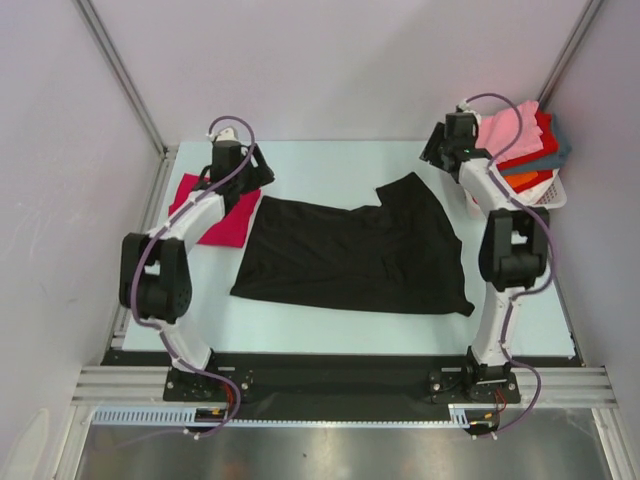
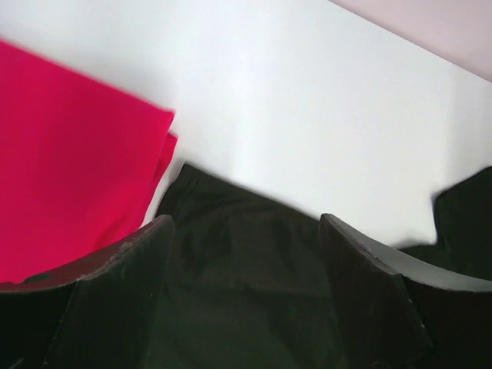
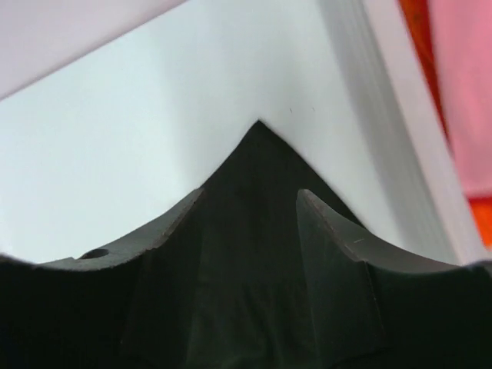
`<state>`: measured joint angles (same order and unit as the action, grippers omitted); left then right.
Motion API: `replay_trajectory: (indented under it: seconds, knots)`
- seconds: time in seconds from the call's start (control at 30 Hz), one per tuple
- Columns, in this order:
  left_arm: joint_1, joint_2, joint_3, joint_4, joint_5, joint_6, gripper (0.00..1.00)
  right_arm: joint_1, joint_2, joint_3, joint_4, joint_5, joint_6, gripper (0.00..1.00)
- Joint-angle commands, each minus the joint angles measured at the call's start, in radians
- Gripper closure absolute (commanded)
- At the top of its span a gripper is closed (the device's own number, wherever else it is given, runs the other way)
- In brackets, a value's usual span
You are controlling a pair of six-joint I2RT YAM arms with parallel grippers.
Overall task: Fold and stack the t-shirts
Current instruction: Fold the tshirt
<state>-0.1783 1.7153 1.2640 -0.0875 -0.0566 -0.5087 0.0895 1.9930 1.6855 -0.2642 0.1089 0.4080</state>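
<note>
A large black t-shirt (image 1: 350, 250) lies spread and rumpled across the middle of the table. A magenta-red t-shirt (image 1: 228, 222) lies folded flat to its left. My left gripper (image 1: 252, 168) hangs over the black shirt's far left corner (image 2: 231, 231), its jaws open wide with the cloth showing below and between them. The magenta-red shirt (image 2: 69, 154) is just to the left of that corner. My right gripper (image 1: 436, 152) stands open over the black shirt's far right corner, whose pointed tip (image 3: 257, 157) reaches past the fingertips (image 3: 311, 207).
A white slatted basket (image 1: 556, 196) stands at the back right, piled with pink (image 1: 505, 128), red, orange and teal shirts. Its white wall (image 3: 400, 115) is close to my right gripper. Grey walls and metal posts enclose the table.
</note>
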Motion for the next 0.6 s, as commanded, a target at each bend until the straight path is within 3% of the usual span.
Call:
replay_trajectory:
  seconds: [0.0,0.23,0.57]
  knots:
    - [-0.009,0.117,0.176,-0.055,0.038,0.053,0.19,0.010,0.162,0.181,-0.076,0.028,-0.049,0.44]
    - [-0.009,0.317,0.328,-0.083,0.084,0.052,0.18,0.026,0.444,0.491,-0.191,0.066,-0.087,0.43]
    - [-0.009,0.461,0.468,-0.113,0.100,0.035,0.18,0.050,0.572,0.611,-0.231,0.090,-0.136,0.45]
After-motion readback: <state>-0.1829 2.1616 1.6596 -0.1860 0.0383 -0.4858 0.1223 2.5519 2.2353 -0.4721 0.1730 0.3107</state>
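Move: For the right hand, the black t-shirt's far right corner lies about 8 cm ahead, 2 cm left and 14 cm below. The sleeve's inner corner is roughly 13 cm left and 2 cm ahead, and the clothes basket's middle some 26 cm right and 8 cm ahead. The black shirt's far left corner lies about 6 cm ahead of the left hand, 4 cm left and 14 cm below; the folded red t-shirt is level with that hand, about 21 cm left. With no sure touch yet, the right hand sinks about 13 cm while reaching some 7 cm forward, bringing its open fingers astride the black shirt's far right corner, where it all but stops. The left, also open, sinks 8 cm and goes 7 cm forward and slightly right, closing on the far left corner from above and still sinking. Both tilt about 10 degrees further down. ##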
